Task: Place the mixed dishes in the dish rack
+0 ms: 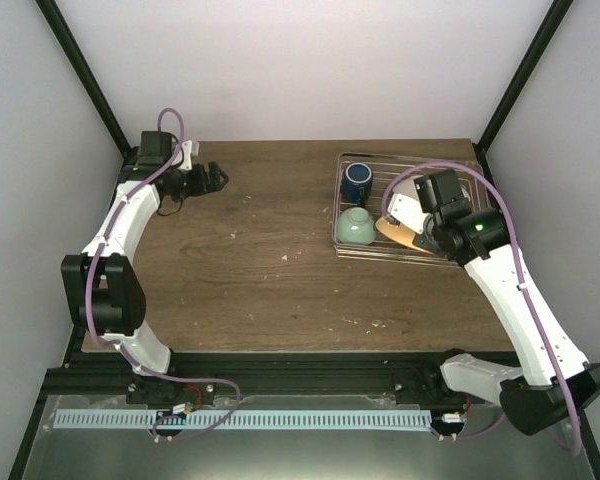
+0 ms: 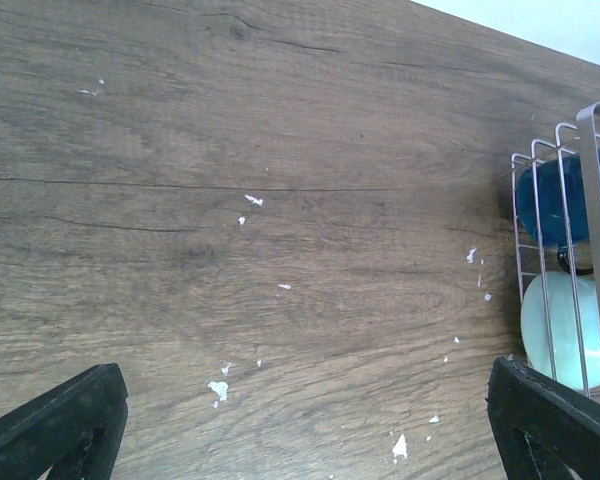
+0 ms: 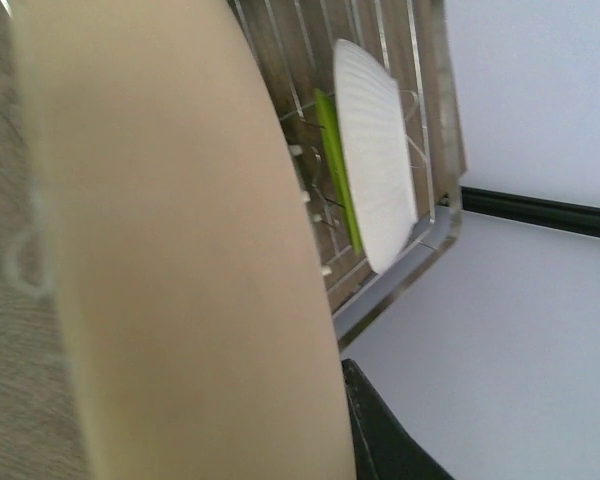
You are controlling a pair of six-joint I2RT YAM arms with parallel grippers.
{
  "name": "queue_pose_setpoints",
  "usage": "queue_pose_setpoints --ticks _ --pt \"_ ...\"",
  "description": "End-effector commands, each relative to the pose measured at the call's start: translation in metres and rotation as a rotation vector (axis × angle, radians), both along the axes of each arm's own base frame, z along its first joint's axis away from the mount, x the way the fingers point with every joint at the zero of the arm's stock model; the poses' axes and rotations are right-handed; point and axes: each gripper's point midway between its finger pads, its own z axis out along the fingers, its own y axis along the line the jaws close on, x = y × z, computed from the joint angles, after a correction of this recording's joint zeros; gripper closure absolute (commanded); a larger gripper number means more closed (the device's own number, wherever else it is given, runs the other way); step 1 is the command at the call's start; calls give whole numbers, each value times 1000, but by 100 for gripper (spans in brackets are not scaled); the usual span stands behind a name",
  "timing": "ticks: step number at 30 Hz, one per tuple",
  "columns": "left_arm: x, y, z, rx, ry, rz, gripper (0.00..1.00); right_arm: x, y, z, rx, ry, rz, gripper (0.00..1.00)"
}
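The wire dish rack (image 1: 450, 170) lies at the back right of the table. A dark blue mug (image 1: 357, 182) and a pale mint bowl (image 1: 355, 227) rest in its left part. My right gripper (image 1: 417, 232) hangs over the rack, shut on a tilted orange-patterned plate (image 1: 392, 232). In the right wrist view that plate's beige underside (image 3: 180, 250) covers about the left half of the picture and one dark finger (image 3: 385, 435) presses against it. A white plate (image 3: 375, 150) and a green plate (image 3: 330, 150) stand on edge in the rack (image 3: 405, 285). My left gripper (image 1: 212, 178) is open at the far left.
The left wrist view has bare wood with white flecks (image 2: 218, 388) between the two fingers (image 2: 60, 420), and the rack's end with mug (image 2: 560, 195) and bowl (image 2: 565, 325) at the right edge. Dark frame posts (image 1: 520, 70) rise behind the table's corners.
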Motion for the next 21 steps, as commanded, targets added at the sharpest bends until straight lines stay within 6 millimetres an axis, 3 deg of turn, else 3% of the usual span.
queue_pose_setpoints --ticks 1,11,21 --pt "2 -2 -3 -8 -9 -16 0 6 -16 42 -60 -150 -22 99" --pt "-1 -1 -6 -1 -3 -15 0 8 -42 15 -203 -153 -57 99" --pt "-2 -3 -8 -11 3 -18 0 24 -60 22 -372 -255 -65 99"
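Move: The right hand already holds the orange plate by its rim; the free slot at the rack's near side lies about 5 cm ahead, 4 cm to its right and 16 cm down. Of this hand, the green bowl is roughly 13 cm ahead and 19 cm left, the blue mug 27 cm ahead and 18 cm left, and the white plate 20 cm straight ahead, all well below. From the idle left hand the slot is some 68 cm right, 11 cm back and 9 cm lower. Still pinching the orange plate's rim, the right hand carries it about 5 cm to the right over the near part of the rack, away from the green bowl. It rises a couple of centimetres, then sinks about 3 cm, its left side rolling down some 15 to 20 degrees all the while; the fingers stay closed. ##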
